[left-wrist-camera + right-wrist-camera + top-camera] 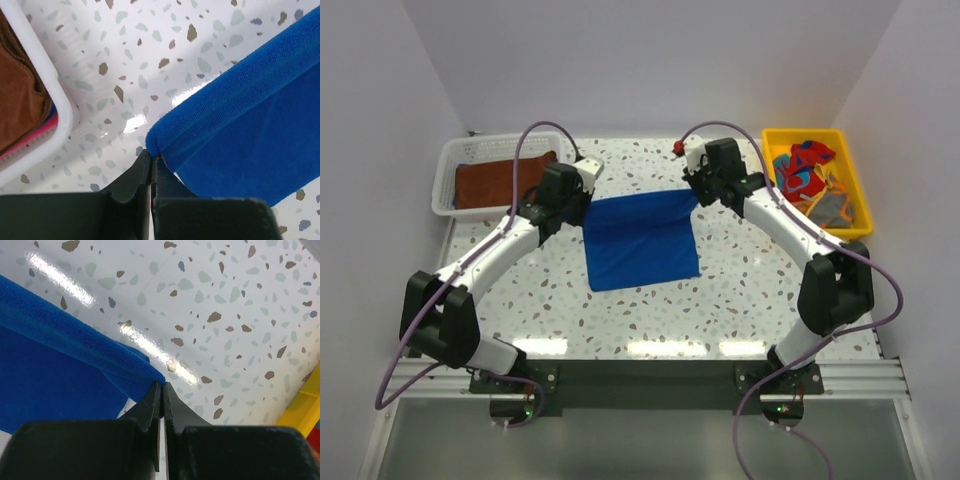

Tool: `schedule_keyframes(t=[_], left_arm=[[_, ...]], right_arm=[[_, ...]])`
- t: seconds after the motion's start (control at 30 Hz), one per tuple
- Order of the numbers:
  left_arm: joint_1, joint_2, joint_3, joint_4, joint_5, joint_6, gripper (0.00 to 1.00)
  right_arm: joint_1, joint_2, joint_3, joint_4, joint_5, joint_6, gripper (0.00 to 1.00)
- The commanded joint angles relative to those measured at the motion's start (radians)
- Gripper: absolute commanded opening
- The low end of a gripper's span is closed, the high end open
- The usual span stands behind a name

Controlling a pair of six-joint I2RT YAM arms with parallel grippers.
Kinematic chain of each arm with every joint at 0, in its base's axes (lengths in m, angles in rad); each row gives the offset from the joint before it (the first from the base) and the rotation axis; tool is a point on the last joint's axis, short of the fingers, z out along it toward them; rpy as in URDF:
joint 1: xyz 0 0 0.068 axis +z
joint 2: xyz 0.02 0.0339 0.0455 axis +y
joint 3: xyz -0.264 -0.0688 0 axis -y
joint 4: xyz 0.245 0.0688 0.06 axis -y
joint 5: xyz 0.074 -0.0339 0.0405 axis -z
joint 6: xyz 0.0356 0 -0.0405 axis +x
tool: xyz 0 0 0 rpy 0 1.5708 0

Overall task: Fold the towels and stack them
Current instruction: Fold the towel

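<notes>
A royal blue towel (642, 240) lies in the middle of the table, its far edge raised and stretched between my two grippers. My left gripper (587, 199) is shut on the far left corner; in the left wrist view its tips (151, 156) pinch the rolled blue towel (250, 125) there. My right gripper (696, 194) is shut on the far right corner, and its tips (162, 386) clamp the blue towel (55, 365) well above the table. A rust-brown towel (500, 181) lies in the basket. A red towel with blue patches (802, 165) and an orange one (832, 205) lie in the tray.
The white lattice basket (450, 170) stands at the far left, its rim (45, 90) close beside my left gripper. The yellow tray (860, 200) stands at the far right, its corner (305, 405) near my right gripper. White walls close in the table on three sides.
</notes>
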Motion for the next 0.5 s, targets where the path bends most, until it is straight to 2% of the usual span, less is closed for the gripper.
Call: schedule_keyframes(t=[0.0,0.33,0.47], left_arm=[[-0.012,-0.026,-0.052,-0.032,0.014,-0.066,0.00],[-0.026,-0.049,-0.167,-0.060,0.100,-0.154,0.00],[-0.026,-0.050,-0.196,-0.057,0.083,-0.161,0.00]], right_arm=[[-0.008,-0.035,-0.038,-0.003,-0.014,-0.002,0.00],[-0.008,-0.040,-0.143,-0.040,-0.104,0.096,0.00],[-0.005,-0.043,-0.184,-0.039,-0.127,0.119,0.00]])
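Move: Both closed grippers hold the blue towel's far edge about 12 cm above the table. The near-left corner it is folded towards lies some 14 cm straight back of the left hand and 12 below; the near-right corner is roughly 15 cm back of the right hand, 1 to its right and 13 below. The white basket is about 20 cm left and 13 ahead of the left hand, the yellow bin 26 right and 8 ahead of the right hand. Keeping their pinch on the two ends of the blue towel's raised edge, both hands sink together by about 7 cm while drawing back 5 to 6 cm, carrying that edge over the part already lying on the table, towards its near edge. The wrists tip the fingers some 15 degrees further down as they go, with hardly any sideways drift, and the grippers stay shut. ##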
